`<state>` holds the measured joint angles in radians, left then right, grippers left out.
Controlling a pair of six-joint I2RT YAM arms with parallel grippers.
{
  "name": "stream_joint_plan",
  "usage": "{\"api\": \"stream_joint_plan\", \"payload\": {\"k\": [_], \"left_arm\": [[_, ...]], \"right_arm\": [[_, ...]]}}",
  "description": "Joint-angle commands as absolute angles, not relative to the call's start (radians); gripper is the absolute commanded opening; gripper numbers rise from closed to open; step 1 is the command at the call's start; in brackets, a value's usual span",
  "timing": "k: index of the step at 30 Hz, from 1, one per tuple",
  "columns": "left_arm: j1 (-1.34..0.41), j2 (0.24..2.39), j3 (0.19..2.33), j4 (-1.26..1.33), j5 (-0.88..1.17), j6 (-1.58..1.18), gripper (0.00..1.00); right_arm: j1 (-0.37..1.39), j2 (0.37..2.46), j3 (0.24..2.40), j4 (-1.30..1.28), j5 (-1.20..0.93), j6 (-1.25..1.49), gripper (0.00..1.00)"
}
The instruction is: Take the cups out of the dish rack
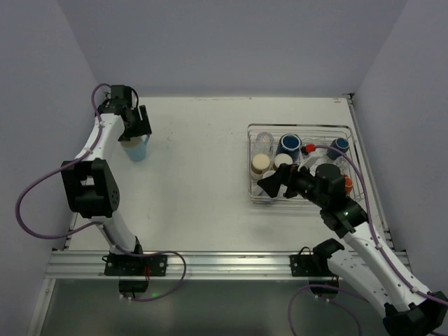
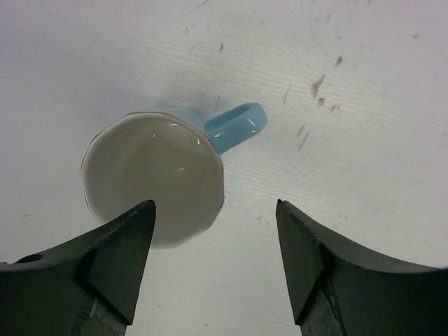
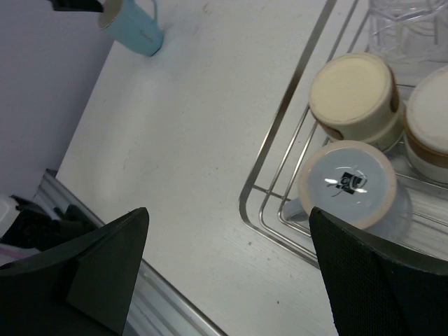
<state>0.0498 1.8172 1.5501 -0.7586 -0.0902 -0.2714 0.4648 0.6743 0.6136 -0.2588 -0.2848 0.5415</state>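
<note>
A light blue mug [image 1: 136, 149] with a cream inside stands upright on the table at the far left. My left gripper [image 1: 138, 128] hangs just over it, open. In the left wrist view the mug [image 2: 150, 178] lies beside the left finger, its handle [image 2: 238, 126] pointing away, with nothing between the fingers of the gripper [image 2: 215, 204]. The dish rack [image 1: 301, 127] at the right holds several cups: navy [image 1: 290, 145], cream [image 3: 353, 94], an upturned pale blue one [image 3: 346, 182] and clear glass [image 3: 409, 28]. My right gripper [image 3: 228, 210] hovers open over the rack's near left corner [image 3: 280, 119].
Purple walls close in the table on the left, back and right. An aluminium rail [image 1: 224, 262] runs along the near edge with both arm bases on it. The right arm [image 1: 336, 203] covers the near part of the rack.
</note>
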Motion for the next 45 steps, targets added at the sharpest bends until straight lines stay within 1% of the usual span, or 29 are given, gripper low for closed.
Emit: {"api": "stream_joint_plan", "payload": {"k": [1,3,5,7,9,11,12,13,15,16,19,21,27,30,31,36,41,42,43,45], "left_arm": [[0.052,1.673,1.571,-0.709,0.014,-0.298,0.75],[0.046,1.584,1.565,-0.663,0.067,-0.317,0.80],[0.026,1.517,1.549,-0.635,0.075,-0.325,0.82],[-0.044,1.410,1.520,-0.585,0.058,-0.331,0.85],[-0.130,1.340,1.444,-0.530,0.069,-0.333,0.87],[-0.188,1.225,1.320,-0.477,0.101,-0.339,0.87],[-0.225,1.145,1.266,-0.415,0.176,-0.356,0.87],[-0.238,1.100,1.155,-0.379,0.217,-0.370,0.87],[-0.268,0.978,1.036,-0.269,0.332,-0.411,0.88],[-0.278,0.939,0.938,-0.246,0.347,-0.422,0.88],[-0.295,0.820,0.786,-0.189,0.390,-0.431,0.90],[-0.295,0.773,0.737,-0.186,0.428,-0.407,0.91],[-0.295,0.742,0.658,-0.241,0.420,-0.325,0.91],[-0.295,0.747,0.681,-0.256,0.433,-0.307,0.91],[-0.295,0.747,0.681,-0.250,0.431,-0.305,0.91],[-0.295,0.759,0.683,-0.247,0.472,-0.298,0.91],[-0.295,0.755,0.678,-0.245,0.483,-0.301,0.92],[-0.295,0.756,0.678,-0.244,0.486,-0.301,0.92],[-0.295,0.758,0.677,-0.244,0.489,-0.302,0.92],[-0.295,0.762,0.673,-0.242,0.498,-0.304,0.92]], "right_arm": [[0.466,0.695,0.680,-0.327,-0.151,0.488,0.99],[0.466,0.710,0.693,-0.354,-0.085,0.469,0.99],[0.466,0.735,0.699,-0.374,-0.046,0.457,0.99],[0.468,0.755,0.712,-0.388,-0.002,0.453,0.99],[0.466,0.788,0.719,-0.399,0.028,0.453,0.99],[0.474,0.821,0.721,-0.399,0.034,0.456,0.99],[0.477,0.834,0.719,-0.400,0.046,0.454,0.99],[0.480,0.850,0.721,-0.403,0.061,0.454,0.99],[0.497,0.902,0.719,-0.400,0.084,0.449,0.99],[0.511,0.922,0.721,-0.400,0.106,0.439,0.99],[0.528,0.986,0.738,-0.408,0.156,0.430,0.99],[0.543,1.018,0.759,-0.413,0.182,0.423,0.99],[0.632,1.163,0.856,-0.465,0.319,0.433,0.99],[0.673,1.230,0.899,-0.494,0.395,0.451,0.99],[0.684,1.245,0.910,-0.503,0.405,0.465,0.97],[0.692,1.293,0.930,-0.518,0.452,0.502,0.82],[0.693,1.334,0.943,-0.517,0.475,0.514,0.82],[0.693,1.341,0.943,-0.512,0.479,0.515,0.80],[0.692,1.345,0.942,-0.509,0.492,0.518,0.77],[0.693,1.338,0.934,-0.496,0.499,0.523,0.66]]}}
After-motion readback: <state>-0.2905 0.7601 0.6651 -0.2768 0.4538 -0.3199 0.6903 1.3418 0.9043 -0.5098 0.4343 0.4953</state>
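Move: The upturned white cup in the rack lies about 7 cm ahead of the right hand, 3 cm to its right and 13 cm below. Two cream cups stand behind it at similar height, one about 7 cm beyond and 4 cm to the left of it, the other 8 cm beyond and 5 cm to the right of it. From the left hand, the white cup is roughly 15 cm back and 47 cm right; the released blue cup is 7 cm below, 2 cm left and 1 cm back. Right hand sinks 11 cm and forward around the white cup, part-closing; left rises, then swings 27 cm back-right. ##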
